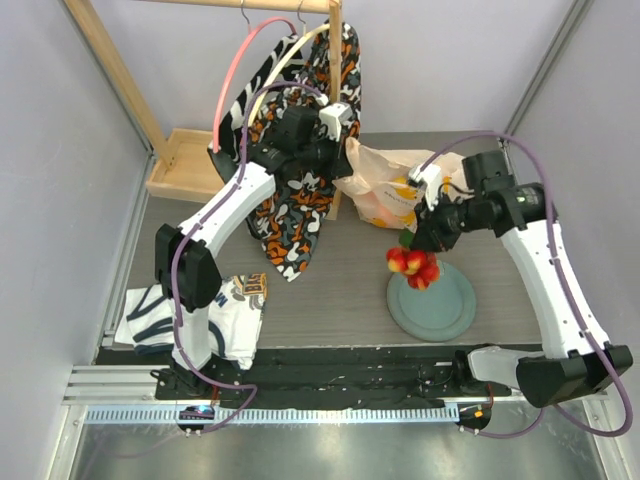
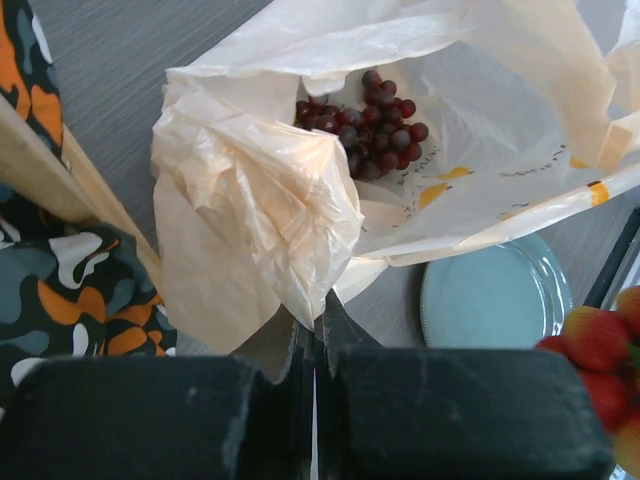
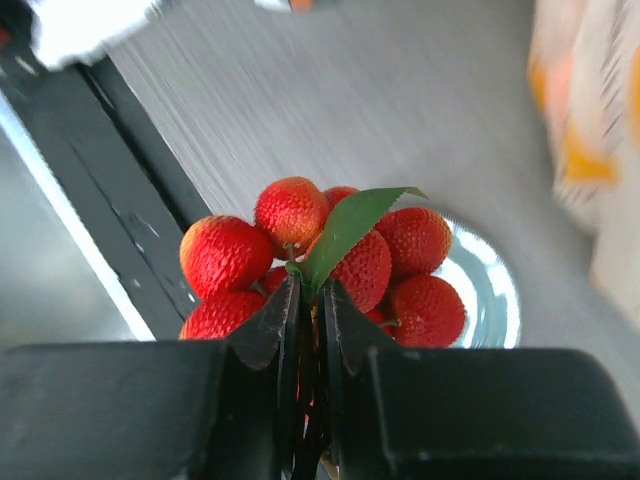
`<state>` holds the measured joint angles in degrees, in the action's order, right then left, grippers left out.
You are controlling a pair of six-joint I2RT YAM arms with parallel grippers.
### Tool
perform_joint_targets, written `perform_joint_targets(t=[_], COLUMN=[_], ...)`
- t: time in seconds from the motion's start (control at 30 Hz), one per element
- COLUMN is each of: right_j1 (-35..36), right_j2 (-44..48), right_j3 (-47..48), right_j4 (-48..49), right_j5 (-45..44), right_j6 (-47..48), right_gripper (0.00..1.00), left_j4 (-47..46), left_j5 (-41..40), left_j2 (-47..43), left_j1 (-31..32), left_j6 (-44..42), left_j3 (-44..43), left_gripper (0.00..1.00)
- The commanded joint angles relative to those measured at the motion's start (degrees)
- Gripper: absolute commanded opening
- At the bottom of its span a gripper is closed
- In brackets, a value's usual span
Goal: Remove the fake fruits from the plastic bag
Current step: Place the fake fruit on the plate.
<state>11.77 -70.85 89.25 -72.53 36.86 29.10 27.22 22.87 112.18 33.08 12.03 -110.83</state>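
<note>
The crinkly beige plastic bag [image 1: 395, 185] [image 2: 300, 190] lies at the back of the table with its mouth held open. My left gripper [image 1: 340, 150] [image 2: 320, 305] is shut on a bunched fold of its rim. Inside the bag lies a dark purple grape bunch [image 2: 365, 125]. My right gripper [image 1: 420, 240] [image 3: 312, 290] is shut on the leafy stem of a red berry cluster [image 1: 413, 266] [image 3: 330, 260], which hangs well above the grey-green plate [image 1: 445, 305] [image 2: 495, 300] [image 3: 490, 290]. Orange and yellow shapes are printed on the bag's side in the top view.
An orange-black-white patterned cloth [image 1: 300, 215] [image 2: 60, 280] hangs from a wooden rack [image 1: 335, 100] behind the left arm. A folded white and navy garment [image 1: 190, 315] lies at the near left. A black rail [image 1: 350, 365] runs along the near edge.
</note>
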Motion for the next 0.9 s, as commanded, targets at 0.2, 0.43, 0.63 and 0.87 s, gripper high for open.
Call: perform_joint_targets(t=[0.2,0.43,0.63,0.87], right_j1=[-0.8,-0.8,-1.0,-0.9], right_j2=[4.8,4.7,6.1,9.3], right_j3=[-23.3,-30.9,-36.3,-38.6], right_j4=[16.0,21.0,23.7,21.8], right_j5=[-22.0,-30.8,-36.6,-33.2], right_j6=[8.3,10.4,12.8,17.2], right_gripper=[0.01,0.01,0.01,0.01], left_j4=[-2.8,-3.2,-3.3,-3.8], left_j5=[1.8,2.6,3.2,4.0], left_j2=[-2.7,-3.1,-3.5,-3.5], left_j1=[0.1,0.1,0.1,0.2], left_j6=[1.4,1.4,1.6,1.9], left_j3=[2.4,3.4,4.3,5.1], left_gripper=[0.00,0.00,0.00,0.00])
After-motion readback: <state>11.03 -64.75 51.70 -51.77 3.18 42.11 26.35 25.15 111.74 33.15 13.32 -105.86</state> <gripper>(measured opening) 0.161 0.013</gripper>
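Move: The plate I carry the strawberry bunch to lies almost under my right hand, about 6 cm to its right and 2 cm back, some 28 cm down. The bunch already hangs by its leaf from my right fingers, its middle roughly 7 cm below them, 2 cm back and 2 cm to the left. The plastic bag is about 23 cm ahead, 2 cm left and 20 cm lower. From my left hand, the plate is roughly 19 cm back, 23 cm right and 26 cm down. With the leaf still pinched, I drop my right hand fast and then more slowly, about 18 cm down in all, while it travels 11 cm to the right, from above and left of the plate to low over its right half. My wrist swings some 35 degrees, so the fingers slanting left come to point nearly straight down. My left hand keeps its pinch on the bag's rim and sinks about 3 cm. ##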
